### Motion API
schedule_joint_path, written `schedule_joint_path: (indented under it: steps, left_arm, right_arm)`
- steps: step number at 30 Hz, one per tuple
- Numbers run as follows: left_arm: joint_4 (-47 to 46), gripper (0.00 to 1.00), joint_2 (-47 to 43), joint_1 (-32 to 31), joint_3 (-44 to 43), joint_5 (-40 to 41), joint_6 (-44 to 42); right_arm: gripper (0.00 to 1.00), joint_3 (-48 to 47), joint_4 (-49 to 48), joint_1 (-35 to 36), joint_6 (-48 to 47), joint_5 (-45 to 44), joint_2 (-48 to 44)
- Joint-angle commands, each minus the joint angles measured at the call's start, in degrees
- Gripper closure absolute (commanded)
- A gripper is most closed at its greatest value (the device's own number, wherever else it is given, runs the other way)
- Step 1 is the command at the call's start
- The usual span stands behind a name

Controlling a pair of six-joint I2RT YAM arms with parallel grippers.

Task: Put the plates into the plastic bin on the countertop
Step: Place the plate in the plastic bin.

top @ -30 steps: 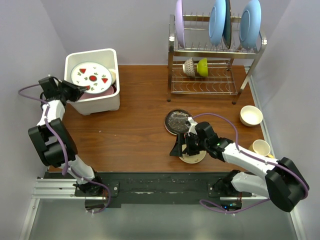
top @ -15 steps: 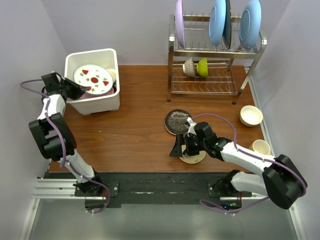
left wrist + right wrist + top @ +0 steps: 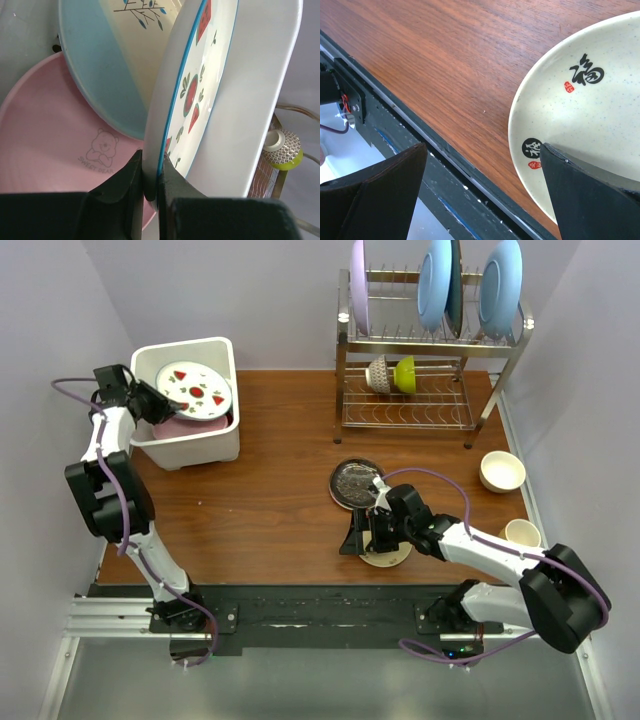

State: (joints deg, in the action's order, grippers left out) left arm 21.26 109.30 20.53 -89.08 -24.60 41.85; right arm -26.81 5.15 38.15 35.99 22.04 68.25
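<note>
The white plastic bin stands at the back left of the countertop. My left gripper reaches over its left wall, shut on the rim of the white fruit-motif plate, which is tilted inside. In the left wrist view my left gripper pinches that plate; behind it lie the blue-and-cream plate and the pink plate. My right gripper stands open over the small yellowish plate, one finger above that plate. The dark glass plate lies just beyond.
A two-tier steel rack at the back right holds a lilac plate, light-blue plates and small bowls. A cream bowl and a mug sit at the right edge. The table's front edge is close under my right gripper.
My left gripper has moved toward the back along the bin's left wall, carrying the fruit-motif plate deeper and more tilted. The right arm has barely shifted.
</note>
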Motion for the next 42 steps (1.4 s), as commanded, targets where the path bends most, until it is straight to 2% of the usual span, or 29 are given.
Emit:
schedule_joint_path:
  steps: [1,5,9,14,36,37,40,41,42]
  left_arm:
    - [-1.0,0.89,-0.6,-0.5,-5.3,-2.4,-1.1]
    - [0.1,0.80,-0.3,-0.6,-5.6,-2.5,-1.2]
    - [1.1,0.66,-0.4,-0.8,-5.6,-2.4,-2.0]
    - [2.6,0.59,-0.6,-1.5,-5.7,-1.7,-3.1]
    - [6.5,0.44,-1.5,-1.8,-7.2,-0.3,-5.8]
    - [6.3,0.42,-1.7,-1.8,-7.1,-0.2,-5.9]
    - [5.8,0.27,-3.6,-1.8,-6.7,-0.1,-7.2]
    - [5.4,0.19,-5.0,-1.7,-6.4,0.2,-8.1]
    - [5.1,0.16,-5.8,-1.9,-6.0,0.4,-8.4]
  right_arm:
    - [0.01,-1.4,-1.0,0.1,-0.6,0.6,0.0]
    - [0.01,-1.8,-0.2,0.2,-1.0,0.5,0.5]
    - [0.01,-1.8,-0.1,0.1,-1.1,0.5,0.2]
    - [0.01,-1.8,0.2,0.1,-1.1,0.4,-0.1]
    - [0.01,-1.5,0.7,0.2,-1.0,0.5,-1.5]
    - [0.01,-1.6,0.7,0.1,-1.0,0.5,-1.7]
    - [0.01,-1.7,1.0,0.1,-1.0,0.5,-2.2]
    - [0.01,-1.8,1.0,0.2,-0.9,0.6,-2.2]
    - [0.01,-1.8,1.0,0.1,-0.9,0.6,-2.4]
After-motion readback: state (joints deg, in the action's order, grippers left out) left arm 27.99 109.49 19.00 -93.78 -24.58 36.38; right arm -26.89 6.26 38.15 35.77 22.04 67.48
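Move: Inside the white bin, the left hand still pinches the near-left rim of the watermelon plate, whose middle is about 5 cm ahead and 5 cm right, level with the pads. The teal-and-cream plate it is meant for lies some 4 cm ahead, 7 cm right and 3 cm below; the pink plate is 2 cm back, 4 cm right and about 7 cm down. From the right hand, the teal-and-cream plate is roughly 35 cm ahead, 37 cm left and 7 cm up. Opening its fingers from the pinch to wide, the left hand lets go of the watermelon plate's rim over the teal-and-cream plate. It stays almost in place meanwhile, easing only about 1 cm to the right and then about 1 cm up, with the wrist turning some 5 degrees clockwise. ##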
